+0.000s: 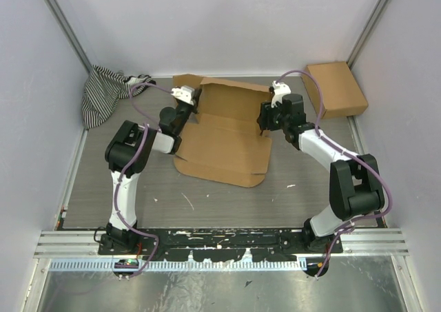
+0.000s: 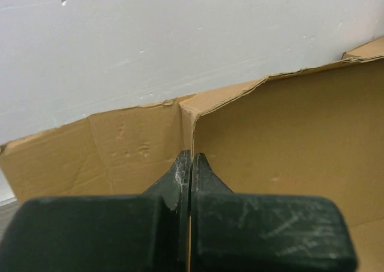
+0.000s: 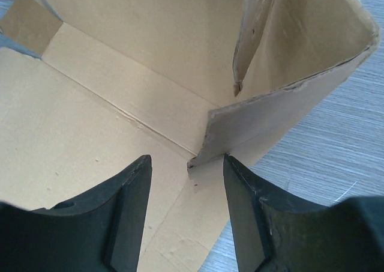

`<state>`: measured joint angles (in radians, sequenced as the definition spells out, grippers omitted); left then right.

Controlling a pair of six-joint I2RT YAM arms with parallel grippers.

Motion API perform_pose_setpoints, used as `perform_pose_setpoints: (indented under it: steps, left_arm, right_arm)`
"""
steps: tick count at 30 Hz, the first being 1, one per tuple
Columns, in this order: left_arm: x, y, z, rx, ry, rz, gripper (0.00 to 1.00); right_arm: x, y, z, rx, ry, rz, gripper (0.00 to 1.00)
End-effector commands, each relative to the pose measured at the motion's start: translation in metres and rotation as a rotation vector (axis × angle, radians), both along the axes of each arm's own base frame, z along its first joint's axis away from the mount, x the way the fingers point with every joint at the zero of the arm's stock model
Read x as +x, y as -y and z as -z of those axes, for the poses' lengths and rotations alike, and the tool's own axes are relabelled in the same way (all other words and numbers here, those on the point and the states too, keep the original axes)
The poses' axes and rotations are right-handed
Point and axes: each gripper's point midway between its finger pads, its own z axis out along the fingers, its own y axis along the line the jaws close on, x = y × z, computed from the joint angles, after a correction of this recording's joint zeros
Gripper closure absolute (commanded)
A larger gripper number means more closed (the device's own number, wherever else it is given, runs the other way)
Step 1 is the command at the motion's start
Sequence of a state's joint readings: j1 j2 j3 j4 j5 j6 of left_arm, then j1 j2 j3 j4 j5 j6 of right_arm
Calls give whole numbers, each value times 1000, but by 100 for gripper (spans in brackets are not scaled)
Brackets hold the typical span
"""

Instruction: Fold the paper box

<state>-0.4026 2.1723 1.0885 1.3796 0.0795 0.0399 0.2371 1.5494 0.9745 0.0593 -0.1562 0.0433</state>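
The paper box [image 1: 224, 143] lies mid-table as a brown cardboard sheet, its back panel raised and its front flap flat. My left gripper [image 1: 186, 111] is at the box's left side. In the left wrist view, the left gripper [image 2: 191, 159] is shut on the thin edge of an upright side flap [image 2: 288, 140]. My right gripper [image 1: 264, 123] is at the box's right side. From the right wrist camera, the right gripper [image 3: 187, 162] stands open. The corner of a raised, curled side flap [image 3: 282, 104] reaches down between its fingers, close to the right fingertip [image 3: 235, 170].
A smaller ready-made brown cardboard box [image 1: 335, 89] sits at the back right. A black-and-white striped cloth [image 1: 102, 91] is bunched in the back left corner. White walls close in three sides. A metal rail [image 1: 220, 242] runs along the near edge.
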Motion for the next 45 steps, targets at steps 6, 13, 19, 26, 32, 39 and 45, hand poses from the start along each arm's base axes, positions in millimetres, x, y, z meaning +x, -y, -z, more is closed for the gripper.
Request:
perform_pose_setpoints:
  steps: [6, 13, 19, 26, 32, 39, 45]
  left_arm:
    - [5, -2, -5, -23, 39, 37, 100]
    - [1, -7, -24, -29, 68, 43, 100]
    - [-3, -10, -27, -30, 66, 47, 100]
    - [-4, -11, -31, -36, 70, 53, 100]
    - [-4, -8, -34, -46, 73, 67, 100]
    - [-5, -7, -38, -51, 79, 76, 100]
    - [-6, -7, -41, -54, 82, 80, 100]
  right_arm:
    - [8, -2, -19, 21, 78, -6, 44]
    - [1, 34, -65, 78, 177, 89, 43]
    - [3, 86, -81, 165, 213, 158, 42]
    - [14, 100, -59, 162, 165, 156, 42]
    - [20, 73, -45, 226, 149, -12, 43]
    - [26, 53, -44, 280, 159, -145, 41]
    - [33, 39, -44, 299, 145, -217, 39]
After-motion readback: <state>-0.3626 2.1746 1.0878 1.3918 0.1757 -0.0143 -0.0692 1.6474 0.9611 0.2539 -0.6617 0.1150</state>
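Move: Just ahead of the right hand stands the right side flap, its middle about 5 cm forward and 3 cm right, roughly level in height. From the right hand, the back wall's middle is some 8 cm forward and 11 cm left, and the base panel about 8 cm back, 14 cm left and 10 cm below. The left hand has the box's left rear corner at its fingertips; the right side flap lies about 26 cm right of that hand, 2 cm back and 4 cm lower. Swinging clear of the flap, the right hand lifts some 7 cm and sweeps about 11 cm right, then sinks again and comes back roughly 5 cm left towards the flap's outer side. The fingers stay open as the wrist rolls its left side up by about 15 degrees. The left hand stays put, still pinching the left rear corner. ##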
